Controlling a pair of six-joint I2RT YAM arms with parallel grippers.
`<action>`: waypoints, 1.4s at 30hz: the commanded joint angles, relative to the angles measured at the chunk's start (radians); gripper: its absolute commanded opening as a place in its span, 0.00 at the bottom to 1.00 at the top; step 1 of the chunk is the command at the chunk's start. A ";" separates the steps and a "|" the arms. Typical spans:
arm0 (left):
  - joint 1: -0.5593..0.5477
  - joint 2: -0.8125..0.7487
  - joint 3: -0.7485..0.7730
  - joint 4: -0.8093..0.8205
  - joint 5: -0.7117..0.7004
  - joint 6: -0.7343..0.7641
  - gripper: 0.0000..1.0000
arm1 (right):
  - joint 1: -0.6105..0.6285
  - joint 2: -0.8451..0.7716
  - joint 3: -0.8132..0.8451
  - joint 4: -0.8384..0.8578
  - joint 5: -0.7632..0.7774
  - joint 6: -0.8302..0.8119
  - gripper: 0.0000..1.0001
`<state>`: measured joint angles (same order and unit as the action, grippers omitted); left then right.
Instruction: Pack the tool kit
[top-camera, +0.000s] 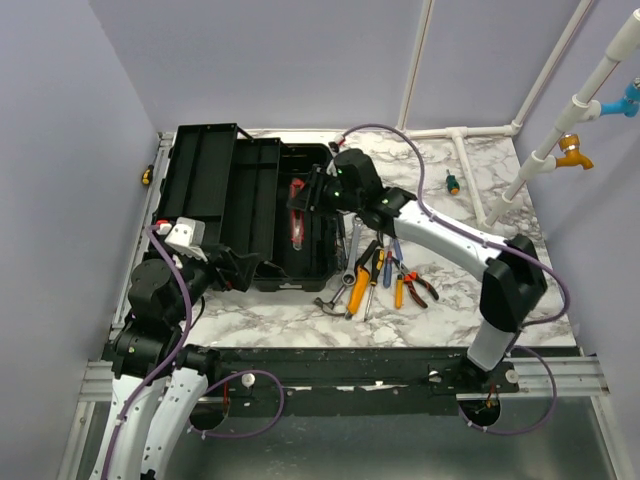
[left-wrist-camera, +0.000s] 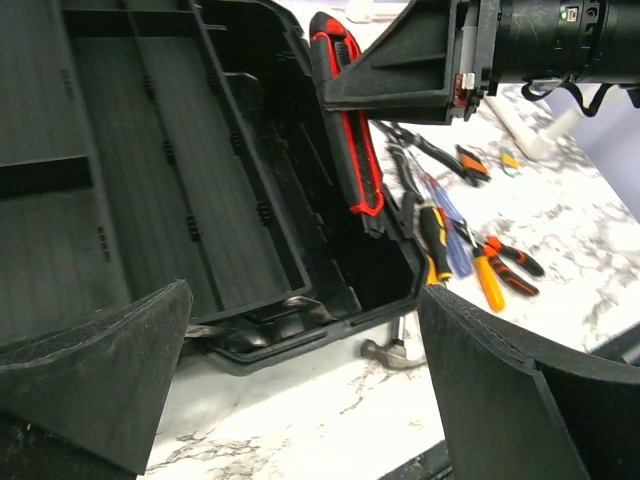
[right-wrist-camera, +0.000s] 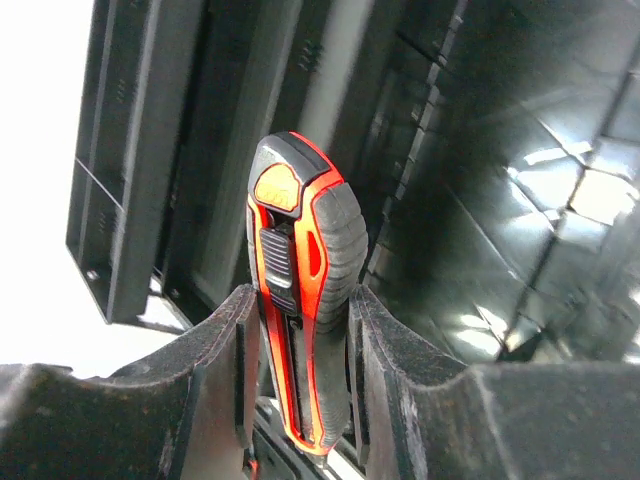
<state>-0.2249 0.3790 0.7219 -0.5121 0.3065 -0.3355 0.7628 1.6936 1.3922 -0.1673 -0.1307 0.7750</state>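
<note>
The black toolbox lies open at the table's left, lid thrown back, its tray and deep main compartment in view. My right gripper hangs over the main compartment, shut on a red-and-black utility knife. The knife stands nearly upright with its lower end down inside the box. My left gripper is open and holds nothing, high over the table by the box's near-left corner. On the marble to the right of the box lie loose tools: a hammer, a wrench, screwdrivers and pliers.
A small screwdriver lies alone at the back right. White pipes run along the back and right edges of the table. The hammer's head rests just off the box's near edge. Purple walls close in the table.
</note>
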 joint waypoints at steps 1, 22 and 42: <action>-0.005 -0.029 0.011 -0.037 -0.194 0.000 0.98 | 0.030 0.130 0.191 0.092 -0.028 0.028 0.08; -0.007 -0.047 0.019 -0.054 -0.288 -0.017 0.99 | 0.083 0.225 0.306 0.032 0.262 0.013 0.08; -0.013 -0.049 0.013 -0.046 -0.273 -0.016 0.98 | 0.006 0.358 0.176 0.156 -0.008 0.142 0.47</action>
<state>-0.2317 0.3374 0.7238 -0.5705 0.0193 -0.3515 0.7601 1.9629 1.4956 -0.1249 0.0605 0.8371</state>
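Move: The right gripper already holds the red utility knife over the toolbox's open deep bin; the bin's middle lies about 5 cm ahead of the gripper, level with it sideways and some 14 cm below. The fold-out trays are about 13 cm to its left and 5 cm ahead, the wrench some 12 cm to its right and 2 cm ahead on the table. From the left gripper the bin is about 20 cm ahead, 10 cm right and 18 cm below. Swing the right gripper about 11 cm left and a little forward over the fold-out trays, then bring it back right past its start, easing forward and turning roughly 15 degrees clockwise. Lower it some 6 cm more towards the bin floor, keeping the knife pinched. Early on, shift the open left gripper about 5 cm left while turning it counter-clockwise, then hold it there. ##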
